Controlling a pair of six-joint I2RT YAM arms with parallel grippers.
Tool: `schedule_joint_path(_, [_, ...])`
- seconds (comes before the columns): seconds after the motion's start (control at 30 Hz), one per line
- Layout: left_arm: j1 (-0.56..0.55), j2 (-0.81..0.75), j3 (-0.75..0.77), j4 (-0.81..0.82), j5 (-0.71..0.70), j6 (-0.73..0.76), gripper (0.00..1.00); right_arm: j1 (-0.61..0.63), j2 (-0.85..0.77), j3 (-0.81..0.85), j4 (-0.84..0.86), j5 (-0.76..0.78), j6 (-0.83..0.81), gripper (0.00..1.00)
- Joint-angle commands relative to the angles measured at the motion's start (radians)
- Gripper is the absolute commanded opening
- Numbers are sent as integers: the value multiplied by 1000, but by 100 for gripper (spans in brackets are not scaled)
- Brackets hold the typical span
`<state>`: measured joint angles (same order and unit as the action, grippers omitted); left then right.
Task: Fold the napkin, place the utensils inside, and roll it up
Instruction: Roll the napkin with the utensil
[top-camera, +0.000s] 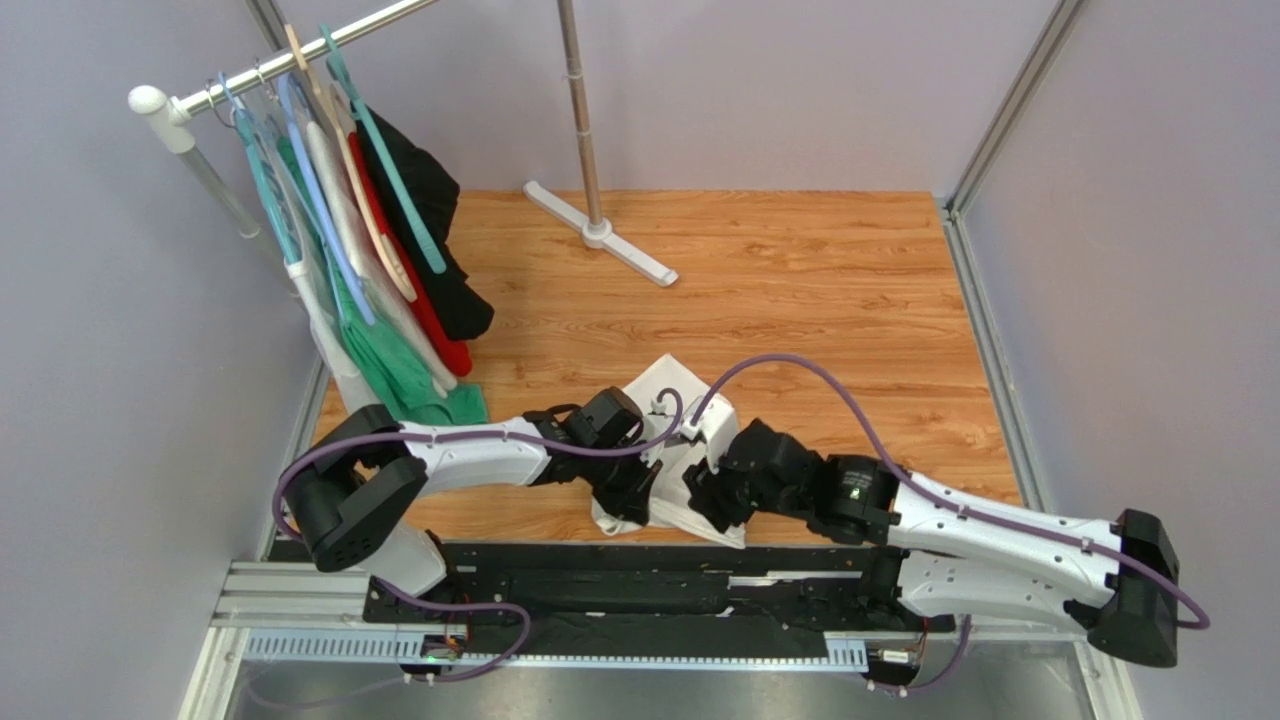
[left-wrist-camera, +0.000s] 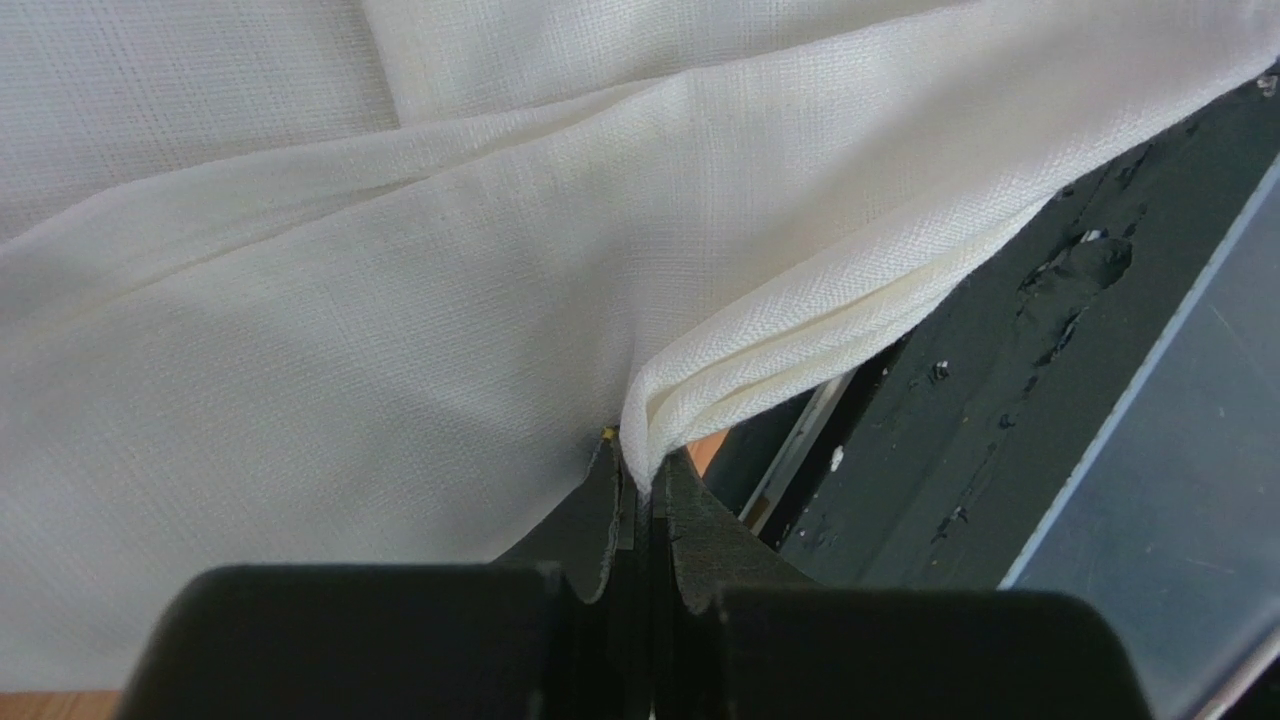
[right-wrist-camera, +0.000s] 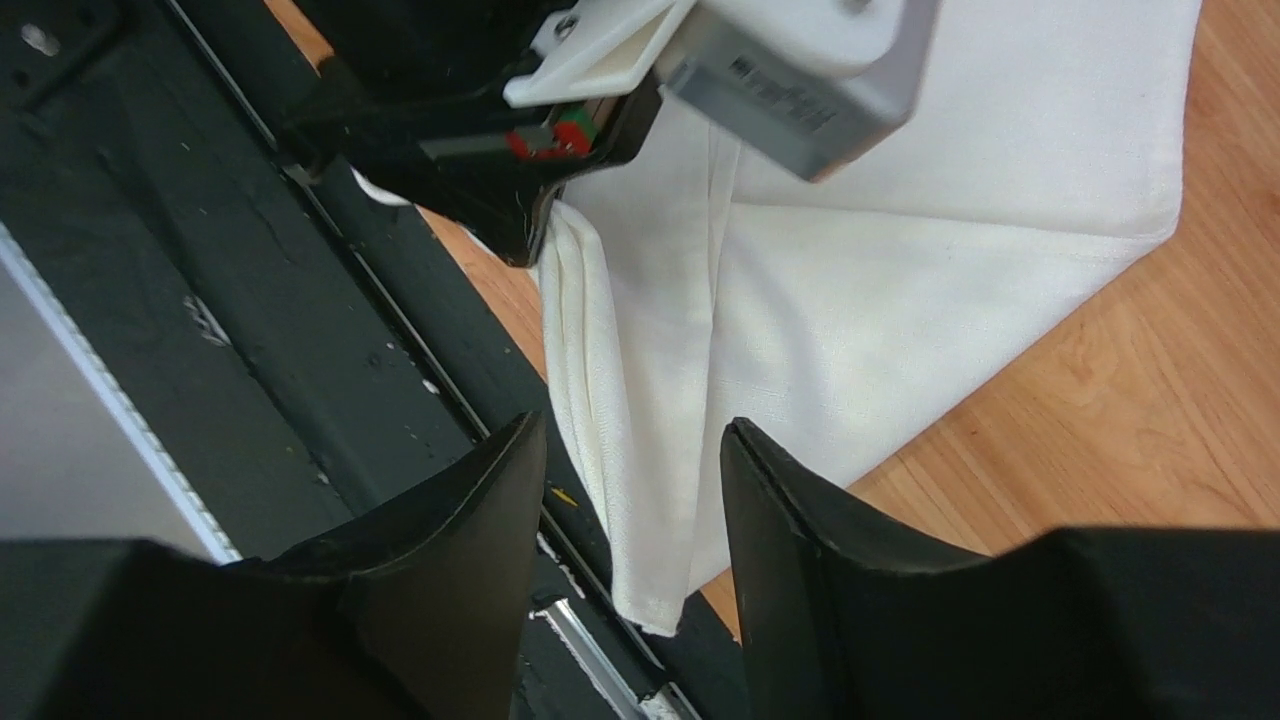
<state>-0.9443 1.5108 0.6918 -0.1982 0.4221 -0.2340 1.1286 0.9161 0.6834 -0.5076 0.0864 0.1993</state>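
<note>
The white napkin (top-camera: 666, 393) lies folded on the wooden table, and its near corner hangs over the black rail. My left gripper (left-wrist-camera: 646, 468) is shut on the napkin's layered folded edge (left-wrist-camera: 781, 368), lifting it a little. In the right wrist view the left gripper (right-wrist-camera: 529, 237) pinches that same edge from above. My right gripper (right-wrist-camera: 633, 425) stands open higher up beside it, one finger on each side of the hanging fold of the napkin (right-wrist-camera: 842, 270), not touching it. From above, the two grippers (top-camera: 631, 492) (top-camera: 709, 495) are close together at the napkin's near edge. The utensils are out of view.
A clothes rack with hangers and coloured garments (top-camera: 376, 255) stands at the back left. Its metal stand (top-camera: 594, 210) rises at the back centre. A black rail (top-camera: 631, 593) runs along the table's near edge, right under the grippers. Grey walls close in both sides.
</note>
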Motion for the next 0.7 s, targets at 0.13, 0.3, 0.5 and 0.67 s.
schedule_joint_path(0.13, [16, 66, 31, -53, 104, -7, 0, 152, 73, -71, 155, 228, -73, 51])
schedule_joint_path(0.3, [24, 86, 46, -69, 121, 1, 0, 194, 165, -38, 144, 219, -93, 51])
schedule_joint_path(0.5, [32, 103, 51, -76, 132, 4, 0, 218, 257, 1, 132, 176, -89, 51])
schedule_joint_path(0.67, [33, 106, 55, -78, 139, 7, 0, 226, 282, 16, 110, 148, -90, 51])
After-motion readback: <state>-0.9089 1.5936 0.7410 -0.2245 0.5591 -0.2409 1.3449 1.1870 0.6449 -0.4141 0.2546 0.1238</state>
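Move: The napkin's folded near edge, between the pinch and its right end, lies about 11 cm below the right hand, some 2 cm back and 2 cm to its left. The napkin's near right corner is about 3 cm to that hand's right and 2 cm back; the left fingers' pinch is about 9 cm to its left, level with it and 10 cm lower. From the left hand that stretch of edge lies roughly 7 cm to the right and 1 cm back, about 1 cm lower. The napkin's bunched near edge stays pinched in the shut left fingers, which barely shift, while the right hand sinks about 6.5 cm towards the stretch beside them, easing 2 cm back and a little left. Its half-open fingers swing some 15 degrees steeper, coming over the fold with one jaw on either side, but without a visible touch. ##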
